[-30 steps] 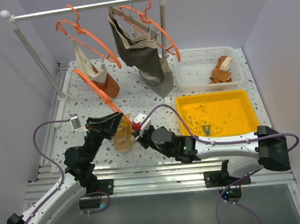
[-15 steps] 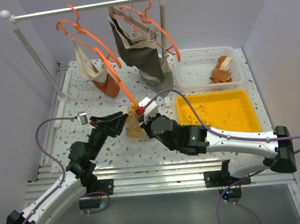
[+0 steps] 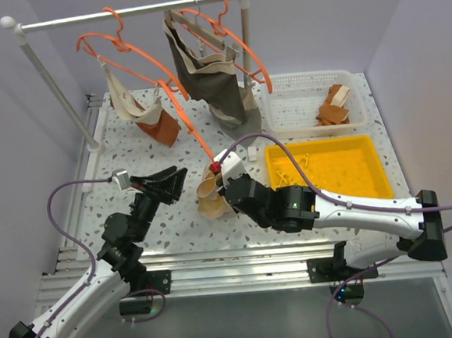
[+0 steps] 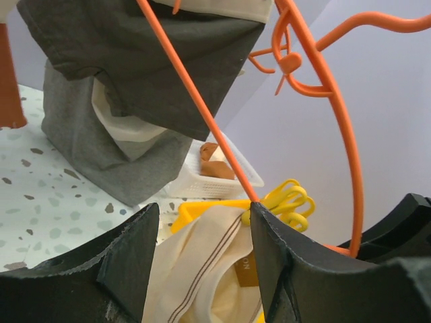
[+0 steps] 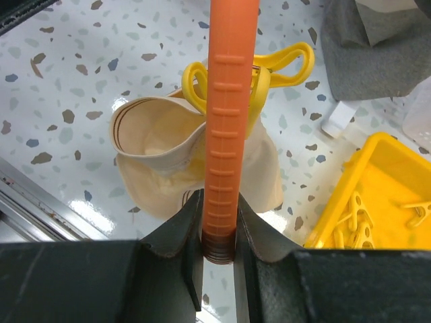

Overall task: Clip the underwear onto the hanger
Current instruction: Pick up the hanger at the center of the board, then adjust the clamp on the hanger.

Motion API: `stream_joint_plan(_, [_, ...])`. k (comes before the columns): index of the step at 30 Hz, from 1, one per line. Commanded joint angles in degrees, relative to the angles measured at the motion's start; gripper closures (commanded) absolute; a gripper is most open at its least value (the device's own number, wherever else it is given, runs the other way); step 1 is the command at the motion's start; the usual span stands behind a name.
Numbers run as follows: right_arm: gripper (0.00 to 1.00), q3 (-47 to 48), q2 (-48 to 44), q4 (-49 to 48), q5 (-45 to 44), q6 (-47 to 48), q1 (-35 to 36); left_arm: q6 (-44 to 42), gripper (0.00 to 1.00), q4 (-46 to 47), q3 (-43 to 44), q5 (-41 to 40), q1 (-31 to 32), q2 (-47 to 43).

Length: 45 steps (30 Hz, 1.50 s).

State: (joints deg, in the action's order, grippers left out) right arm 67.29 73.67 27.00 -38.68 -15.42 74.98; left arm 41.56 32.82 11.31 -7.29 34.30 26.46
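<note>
My right gripper [image 3: 217,172] is shut on the lower end of the orange hanger [image 3: 186,125], whose bar slants up and left toward the rail. The cream underwear [image 3: 211,197] hangs from that bar by a yellow clip [image 5: 195,87], just above the tabletop. In the right wrist view the hanger [image 5: 225,101] runs straight out from between my right gripper [image 5: 219,229], with the underwear [image 5: 155,155] bunched under it. My left gripper [image 3: 176,181] stands open just left of the cloth, not touching it. In the left wrist view the underwear [image 4: 195,282] shows beyond the left gripper [image 4: 202,222], with the hanger [image 4: 198,101] above.
A clothes rail [image 3: 127,11] at the back carries other orange hangers, one with a dark grey garment [image 3: 210,68], one with cream and rust cloths [image 3: 147,116]. A white basket [image 3: 305,84] holds rust cloth. A yellow tray [image 3: 374,165] of clips lies behind my right arm.
My left gripper has opened and let go of the underwear. My right arm has carried the hanger end and the clipped underwear to the right and away from the near edge.
</note>
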Motion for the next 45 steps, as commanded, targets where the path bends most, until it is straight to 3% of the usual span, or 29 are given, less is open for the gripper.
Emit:
stream_joint_plan(1, [1.00,2.3,-1.8,4.8,0.5,-2.9,0.0,-2.8,0.40,-0.1,1.9,-2.0,0.1,0.4])
stream_joint_plan(6, [1.00,5.8,-4.1,10.9,1.2,-4.8,0.2,-4.1,0.40,-2.4,2.6,-3.5,0.1,-1.2])
stream_joint_plan(11, [1.00,2.9,-12.6,11.5,1.6,-3.6,1.0,-5.2,0.40,-3.1,2.3,-5.4,0.0,-2.7])
stream_joint_plan(17, [1.00,-5.8,-19.0,-3.2,3.2,2.2,1.2,-5.2,0.40,-1.5,2.1,-4.3,0.1,-0.8])
stream_joint_plan(26, [1.00,-3.8,-9.5,-17.6,5.3,10.8,1.2,-5.3,0.40,-3.0,1.8,-5.5,0.1,-3.2])
stream_joint_plan(32, [1.00,7.7,-2.3,-8.0,10.2,10.1,1.6,-7.0,0.40,-6.5,2.5,-8.2,0.1,-6.6])
stream_joint_plan(45, [1.00,14.4,4.7,20.3,8.5,-2.2,1.8,-12.0,0.40,-19.1,4.9,-18.6,0.1,-18.9])
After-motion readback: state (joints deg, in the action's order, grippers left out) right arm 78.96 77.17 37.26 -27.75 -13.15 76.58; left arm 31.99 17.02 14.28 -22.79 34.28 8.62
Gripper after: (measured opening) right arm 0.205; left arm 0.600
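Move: The right hand holds the orange hanger with the cream underwear hanging about 12 cm below it and 2 left. The rack bar's middle is roughly 25 cm ahead, 14 left and 15 above that hand. The cream-orange underwear hangs some 25 cm ahead and 18 left, the dark shorts straight ahead about 26. From the left hand the bar's middle is about 25 cm ahead, 4 left, 15 up. Right hand, still pinching the hanger, swings up-right six cm, left ten, then sinks; left hand draws leftward. ##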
